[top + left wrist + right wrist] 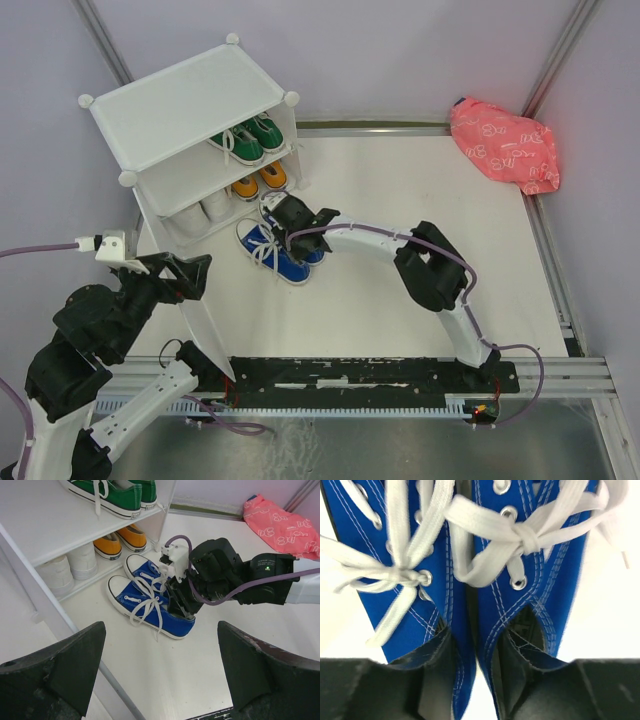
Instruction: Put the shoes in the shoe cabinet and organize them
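The blue shoes (272,255) sit side by side on the table in front of the shoe cabinet (180,110), toes toward its lower shelf. My right gripper (300,222) has one finger inside each blue shoe (470,580) and is opening, letting go of their inner walls at the heel end (182,600). Green shoes (248,140) stand on the upper shelf. Orange shoes (260,180) and white shoes (205,212) stand on the lower shelf. My left gripper (185,275) is open and empty (161,645), hanging above the table in front of the cabinet.
A white cabinet panel (205,330) juts out from the cabinet's near left corner, passing beneath my left gripper. A pink patterned bag (505,145) lies at the far right corner. Grey walls enclose the table.
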`<state>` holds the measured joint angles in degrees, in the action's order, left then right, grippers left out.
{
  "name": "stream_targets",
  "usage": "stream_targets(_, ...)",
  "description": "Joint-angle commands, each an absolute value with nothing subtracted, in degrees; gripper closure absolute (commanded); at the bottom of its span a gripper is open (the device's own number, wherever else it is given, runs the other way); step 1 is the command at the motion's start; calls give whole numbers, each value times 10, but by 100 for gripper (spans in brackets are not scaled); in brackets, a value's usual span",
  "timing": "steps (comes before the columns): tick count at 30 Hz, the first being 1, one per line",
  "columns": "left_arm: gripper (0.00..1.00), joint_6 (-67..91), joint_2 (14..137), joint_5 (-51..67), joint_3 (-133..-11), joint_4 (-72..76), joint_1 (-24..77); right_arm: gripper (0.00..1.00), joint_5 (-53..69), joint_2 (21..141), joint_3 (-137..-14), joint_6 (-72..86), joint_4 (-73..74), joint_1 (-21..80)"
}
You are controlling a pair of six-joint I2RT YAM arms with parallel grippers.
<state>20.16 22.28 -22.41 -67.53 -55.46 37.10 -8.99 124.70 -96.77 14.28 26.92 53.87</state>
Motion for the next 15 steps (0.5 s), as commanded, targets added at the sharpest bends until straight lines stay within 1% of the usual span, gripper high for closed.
stream_targets(1,1,207,227,-222,-664,-583,370,46,-82,1212,-993,118,258,519)
stream_targets(3,1,205,230,-218,-658,-580,370,36,-62,1191,-979,119,246,520)
stream_targets(4,1,205,231,-216,-656,-578,370,33,-56,1180,-974,121,244,520)
stream_targets(8,1,203,231,-213,-651,-571,370,31,-48,1135,-961,123,250,522)
stream_targets(15,1,201,224,-215,-644,-570,370,30,-24,1136,-945,132,276,522)
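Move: The right hand is down between the heels of the blue shoes, a finger in each shoe opening; the pair's middle lies about 5 cm ahead, 5 cm to its left and 2 cm below. The orange shoes on the lower shelf stand some 20 cm ahead and 11 cm left, the white shoes beside them about 13 cm ahead and 24 cm left, both about level. From the left hand the blue pair lies roughly 20 cm ahead, 11 cm right and 32 cm below. The right hand goes on letting go of the blue shoes, its fingers spreading from about a third to some two thirds open while it first edges forward less than 1 cm. It lifts nearly straight up, slowly and then faster, about 8 cm in all, so the fingertips come free of the two heel openings and end above the pair, still pointing down, with the wrist tipping some 10 degrees so that they swing a little to the left. ##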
